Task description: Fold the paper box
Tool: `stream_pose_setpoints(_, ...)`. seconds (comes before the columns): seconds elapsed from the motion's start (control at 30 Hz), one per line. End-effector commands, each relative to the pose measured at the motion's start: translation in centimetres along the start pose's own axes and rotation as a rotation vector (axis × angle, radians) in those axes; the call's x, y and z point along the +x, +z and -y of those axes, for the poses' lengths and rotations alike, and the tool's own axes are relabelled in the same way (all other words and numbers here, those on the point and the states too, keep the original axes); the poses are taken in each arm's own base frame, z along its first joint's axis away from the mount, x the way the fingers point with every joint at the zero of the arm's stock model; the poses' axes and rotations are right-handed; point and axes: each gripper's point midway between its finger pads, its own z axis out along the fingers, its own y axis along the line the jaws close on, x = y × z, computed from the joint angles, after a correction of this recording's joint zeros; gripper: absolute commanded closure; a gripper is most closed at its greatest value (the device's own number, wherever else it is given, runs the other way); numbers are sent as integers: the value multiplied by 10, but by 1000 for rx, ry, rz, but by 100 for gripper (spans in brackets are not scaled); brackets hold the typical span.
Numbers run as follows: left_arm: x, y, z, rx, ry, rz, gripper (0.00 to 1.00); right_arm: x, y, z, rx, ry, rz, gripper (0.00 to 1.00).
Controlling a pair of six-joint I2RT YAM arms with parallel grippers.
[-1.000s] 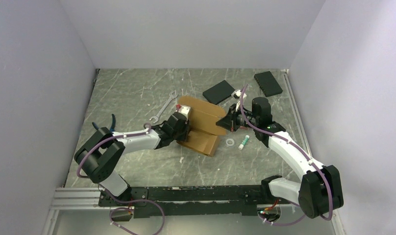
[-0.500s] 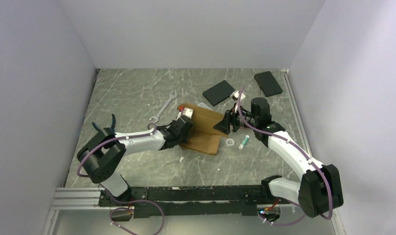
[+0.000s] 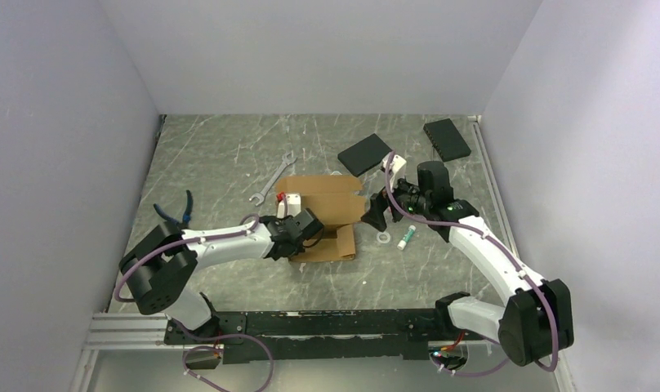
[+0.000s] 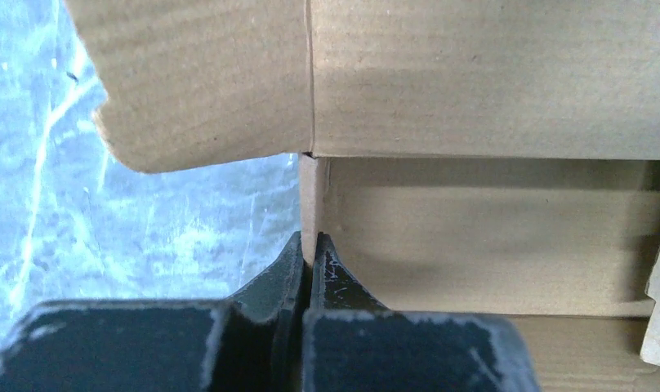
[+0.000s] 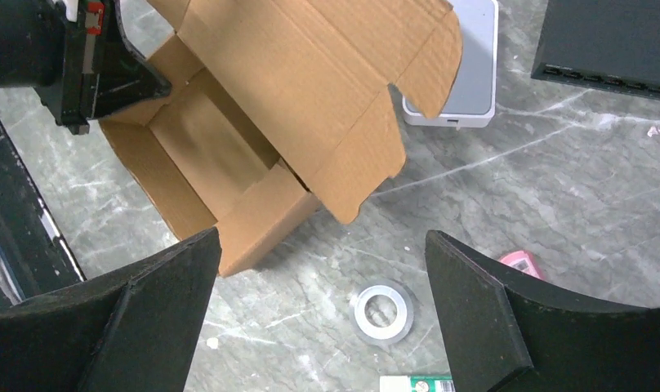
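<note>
The paper box (image 3: 323, 200) is a brown corrugated carton lying mid-table with its lid flaps spread open. In the left wrist view its inside (image 4: 482, 220) shows at the right, below a lid flap. My left gripper (image 4: 312, 245) is shut on the thin edge of one side wall. From above, the left gripper (image 3: 307, 224) sits at the box's near left side. My right gripper (image 3: 375, 214) stands wide open just right of the box, holding nothing. Between its fingers (image 5: 474, 310) I see marble with the tape ring and the tube on it, with the box (image 5: 294, 82) beyond and apart from them.
Two black slabs (image 3: 364, 153) (image 3: 447, 139) lie at the back right. A tape ring (image 3: 384, 237), a green-and-white tube (image 3: 406, 238) and a pink item (image 5: 519, 263) lie right of the box. A white case (image 5: 466, 77) sits behind it. A wrench (image 3: 274, 181) and pliers (image 3: 180, 211) lie left.
The right gripper opened, let go of the box flap and drew back. The left gripper shut on the box wall and pulled the box down and toward the near side.
</note>
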Motion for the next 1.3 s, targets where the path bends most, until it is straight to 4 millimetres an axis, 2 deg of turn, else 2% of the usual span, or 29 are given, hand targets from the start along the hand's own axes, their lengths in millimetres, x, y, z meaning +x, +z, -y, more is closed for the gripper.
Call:
stream_pose_setpoints(0.0,2,-11,-5,-48,-115,-3,100,-4,-6,-9,-51,-59,10,0)
stream_pose_setpoints(0.13,12,-11,2,-48,-188,-29,100,18,11,-22,-131,63,-34,2)
stream_pose_setpoints(0.3,20,-13,10,-62,-254,-34,100,48,42,-41,-142,77,-165,7)
stream_pose_setpoints(0.47,28,-19,7,-121,-333,-33,100,67,64,-28,-30,111,-278,14)
stream_pose_setpoints(0.63,35,-24,18,-86,-389,-31,100,71,77,-20,46,72,-306,18)
stream_pose_setpoints(0.87,38,-26,25,-71,-395,-28,100,71,89,-17,90,18,-324,41)
stream_pose_setpoints(0.9,38,-27,26,-69,-398,-29,100,74,90,-16,103,3,-335,49)
stream_pose_setpoints(1.0,39,-29,27,-76,-402,-24,100,85,94,-8,163,-47,-384,81)
stream_pose_setpoints(1.1,41,-31,25,-88,-413,-22,100,95,95,5,241,-117,-442,99)
stream_pose_setpoints(1.27,40,-37,27,-73,-439,-10,100,97,95,17,357,-285,-476,100)
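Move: The box's right end wall, at its corner by the lid hinge, lies about 5 cm left of the right hand, 2 cm back and some 12 cm below. From that hand the raised lid's middle is roughly 11 cm left, 4 cm ahead and 9 below; on the table about 15 cm down, the tape roll is 4 cm right and 6 back, the silver case 7 left and 7 ahead. The left hand already pinches the opposite end wall; the corner it must present is about 16 cm to its right, 1 cm ahead, level. The right hand, wide open, drops about 12 cm onto the box's right end wall, swinging first left and back and then forward again to end some 5 cm left of its start, its fingers tipping steeper down before they shut and pinch the wall just below the lid hinge. Meanwhile the left hand keeps its pinch on the left end wall and drags the box about 6 cm back and a little right, turning it some 20 degrees counter-clockwise so the right end meets the descending fingers. ##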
